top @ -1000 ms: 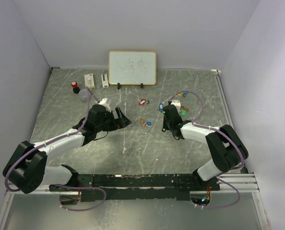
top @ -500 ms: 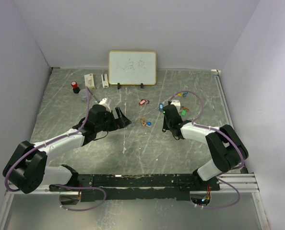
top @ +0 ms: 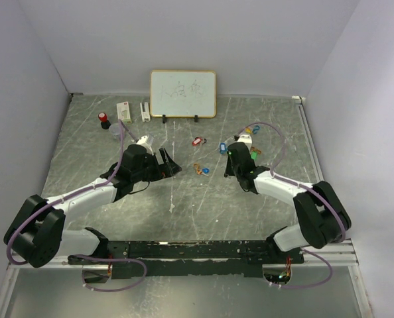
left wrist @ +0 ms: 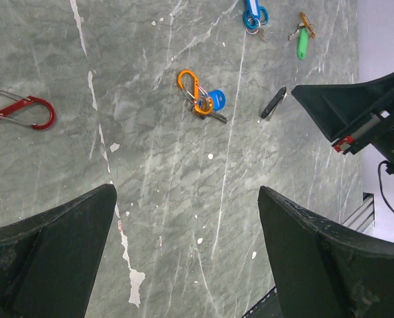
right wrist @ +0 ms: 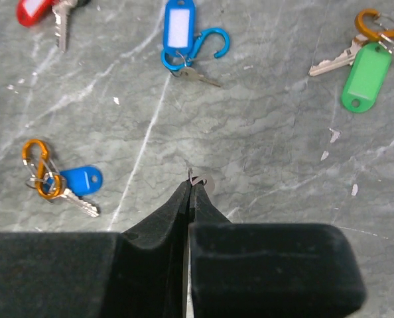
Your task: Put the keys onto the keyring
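My right gripper (right wrist: 191, 184) is shut, and a small metal ring (right wrist: 201, 179) is pinched at its tips just above the table. Beyond it lie the keys: a blue tag (right wrist: 179, 26) on a blue clip, a green tag (right wrist: 364, 69) with an orange clip, a round blue tag (right wrist: 81, 179) on an orange clip, and a red tag (right wrist: 33, 10) at the top left edge. My left gripper (left wrist: 186, 192) hangs open over bare table, short of the orange clip with the blue tag (left wrist: 201, 98). From above, the left gripper (top: 170, 165) and right gripper (top: 231, 159) flank that clip (top: 200, 169).
A red clip (left wrist: 21, 112) lies beyond my left gripper, slightly to its right. A small whiteboard (top: 183, 93) stands at the back, with white boxes (top: 124, 110) and a red-capped item (top: 104, 120) to its left. Walls close in the table on three sides.
My right gripper has closed from partly open to shut on the small ring, and its arm has shifted slightly right. The left arm has not moved.
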You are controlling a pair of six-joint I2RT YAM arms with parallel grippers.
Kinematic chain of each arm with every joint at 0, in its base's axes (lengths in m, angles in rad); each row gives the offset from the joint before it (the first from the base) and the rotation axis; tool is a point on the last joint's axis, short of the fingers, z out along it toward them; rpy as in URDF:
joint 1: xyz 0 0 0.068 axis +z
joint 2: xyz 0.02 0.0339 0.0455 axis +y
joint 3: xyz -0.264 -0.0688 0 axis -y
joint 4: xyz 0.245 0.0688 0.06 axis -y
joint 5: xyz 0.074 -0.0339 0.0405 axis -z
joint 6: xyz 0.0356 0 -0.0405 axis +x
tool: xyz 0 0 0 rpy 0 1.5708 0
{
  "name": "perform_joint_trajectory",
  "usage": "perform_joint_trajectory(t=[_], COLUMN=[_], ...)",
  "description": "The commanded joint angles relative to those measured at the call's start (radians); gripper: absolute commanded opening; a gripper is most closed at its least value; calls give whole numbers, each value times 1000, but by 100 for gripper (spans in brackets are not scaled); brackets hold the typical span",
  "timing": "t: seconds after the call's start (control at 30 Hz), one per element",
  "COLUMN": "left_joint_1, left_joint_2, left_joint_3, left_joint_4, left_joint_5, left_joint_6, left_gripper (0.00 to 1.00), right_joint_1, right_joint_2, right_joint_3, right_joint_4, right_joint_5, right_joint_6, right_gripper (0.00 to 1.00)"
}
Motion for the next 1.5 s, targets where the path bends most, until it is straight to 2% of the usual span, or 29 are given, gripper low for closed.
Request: perform_joint_trajectory(t=[0.0, 0.23, 0.67, 1.0, 1.47], left_joint_1=[6, 5, 6, 9, 49], left_joint_2=[7, 21, 200, 267, 392], left_joint_3=[1, 53, 164, 192, 248], left_joint_4=[33, -68, -222, -215, -129], left_joint_5=[9, -112, -251, -332, -297], left_joint_6=[6, 43, 59, 72, 84], left_gripper=[99, 100, 100, 100, 100], right_joint_1=[8, 40, 127, 144, 145], right_joint_2=[-56, -99, -173, -209, -233], right_joint_3=[-11, -15, 16, 9, 4], right_joint_4=[19, 20, 0, 1, -3], right_joint_5=[1, 7, 38, 43, 53], right_joint_6=[-16, -30, -42, -45, -56], right_gripper=[0, 0, 0, 0, 0])
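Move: Ahead and to the left of the open left hand, the red carabiner lies flat about 8 cm farther out, 6 cm to its left and 10 cm below. The blue tag with its orange carabiner lies some 15 cm to the right of the red carabiner, level with it. The right hand already holds a small black carabiner; from that hand the red carabiner is roughly 24 cm left and 2 cm ahead, the blue-and-orange set 9 cm left and 2 cm ahead. Sinking about 8 cm while reaching some 5 cm forward and 4 cm left, the left hand closes in on the red carabiner, fingers wide open, its left side rolling up some 20 degrees and the fingertips turning steeper. Meanwhile the right hand keeps its pinch on the black carabiner and lifts it about 7 cm, swinging 4 cm left and slightly back. ##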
